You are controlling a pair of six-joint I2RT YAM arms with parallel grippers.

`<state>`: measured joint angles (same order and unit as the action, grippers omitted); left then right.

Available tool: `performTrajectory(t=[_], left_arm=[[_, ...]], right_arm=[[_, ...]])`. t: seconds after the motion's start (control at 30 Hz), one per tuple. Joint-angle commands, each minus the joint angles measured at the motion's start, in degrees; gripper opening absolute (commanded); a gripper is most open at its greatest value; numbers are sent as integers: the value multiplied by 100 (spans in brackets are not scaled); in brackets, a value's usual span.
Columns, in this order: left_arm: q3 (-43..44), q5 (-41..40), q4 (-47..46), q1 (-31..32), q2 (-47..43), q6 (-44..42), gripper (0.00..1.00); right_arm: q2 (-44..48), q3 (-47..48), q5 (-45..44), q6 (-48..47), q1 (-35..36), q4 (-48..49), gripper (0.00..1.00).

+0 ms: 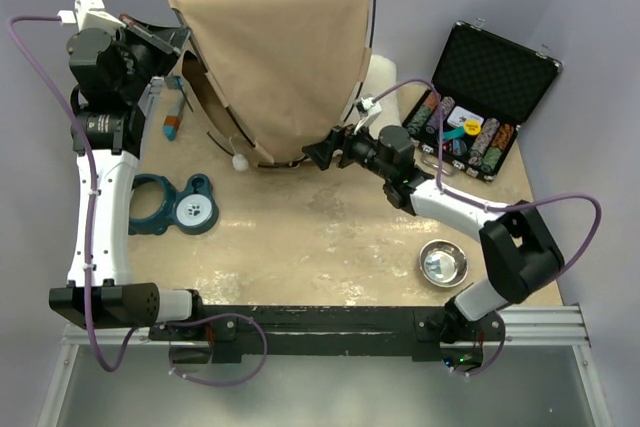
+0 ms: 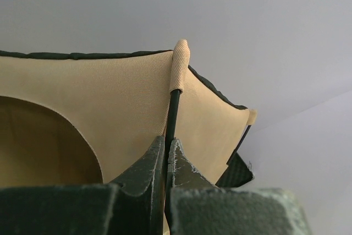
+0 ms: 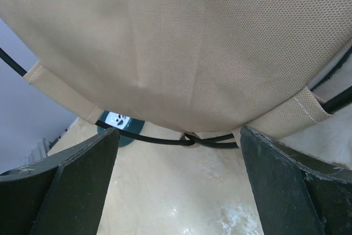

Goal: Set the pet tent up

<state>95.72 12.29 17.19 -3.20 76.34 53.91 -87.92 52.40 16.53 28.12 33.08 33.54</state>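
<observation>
The pet tent point(image 1: 285, 67) stands tipped up at the back of the table, its tan fabric facing the camera and thin dark poles along its edges. My left gripper point(image 1: 160, 42) is at the tent's upper left corner. In the left wrist view it point(image 2: 166, 149) is shut on a thin dark pole point(image 2: 172, 111) that runs up into a tan sleeve point(image 2: 179, 64). My right gripper point(image 1: 318, 154) sits at the tent's lower edge, open with nothing between its fingers. In the right wrist view the tent fabric point(image 3: 187, 42) hangs just ahead of the gripper point(image 3: 179, 131), and two dark poles cross point(image 3: 192, 138) beneath it.
An open black case of poker chips point(image 1: 480, 97) lies at the back right. A metal bowl point(image 1: 443, 262) sits near the right arm's base. A teal paw-print dish point(image 1: 180, 205) and an orange-and-blue tube point(image 1: 172, 117) lie at the left. A white cushion point(image 1: 385, 82) shows behind the tent.
</observation>
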Motion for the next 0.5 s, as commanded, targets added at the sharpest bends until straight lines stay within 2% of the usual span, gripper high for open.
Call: performTrajectory(t=[0.0,0.07,0.2,0.3,0.37,0.47], left_arm=[[78,-52,-594,-93,-180,49,0],[69,-60,-594,-102,-172,41,0],[87,-96,-629,-145,-137,41,0],[192,-96,-664,-198,-75,67,0],[262,-35,-673,-216,-22,93,0],[280,115,-717,-233,39,207,0]], right_arm=[[-120,463,104,220,-39,514,96],[-24,569,367,116,-39,286,96],[906,272,657,-210,-187,-398,96],[1425,-28,545,-376,-372,-970,98],[1506,-46,228,-535,-556,-1139,99],[1182,112,419,-606,-741,-1061,99]])
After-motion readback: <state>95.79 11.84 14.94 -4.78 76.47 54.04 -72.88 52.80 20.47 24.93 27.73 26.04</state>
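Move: The crossing of the tent poles at the tent's lower edge lies about 5 cm to the right hand's left, 1 cm back and roughly 2 cm below it. The white ball hangs some 15 cm left, 2 cm back and 5 cm below that hand; the white cushion lies about 16 cm ahead, 14 cm right and 18 cm below. From the left hand, shut on the upper-left pole, the crossing is roughly 17 cm right, 6 cm back and 27 cm lower. The tent's lower edge by the pole crossing is left by the right hand, which starts with its open fingers right up against it: after easing about 1 cm leftward it rises some 8 cm and draws off about 5 cm to the right and slightly back, fingertips tilting up a little. The left keeps its pinch on the corner pole, drifting 1–2 cm left and up. ##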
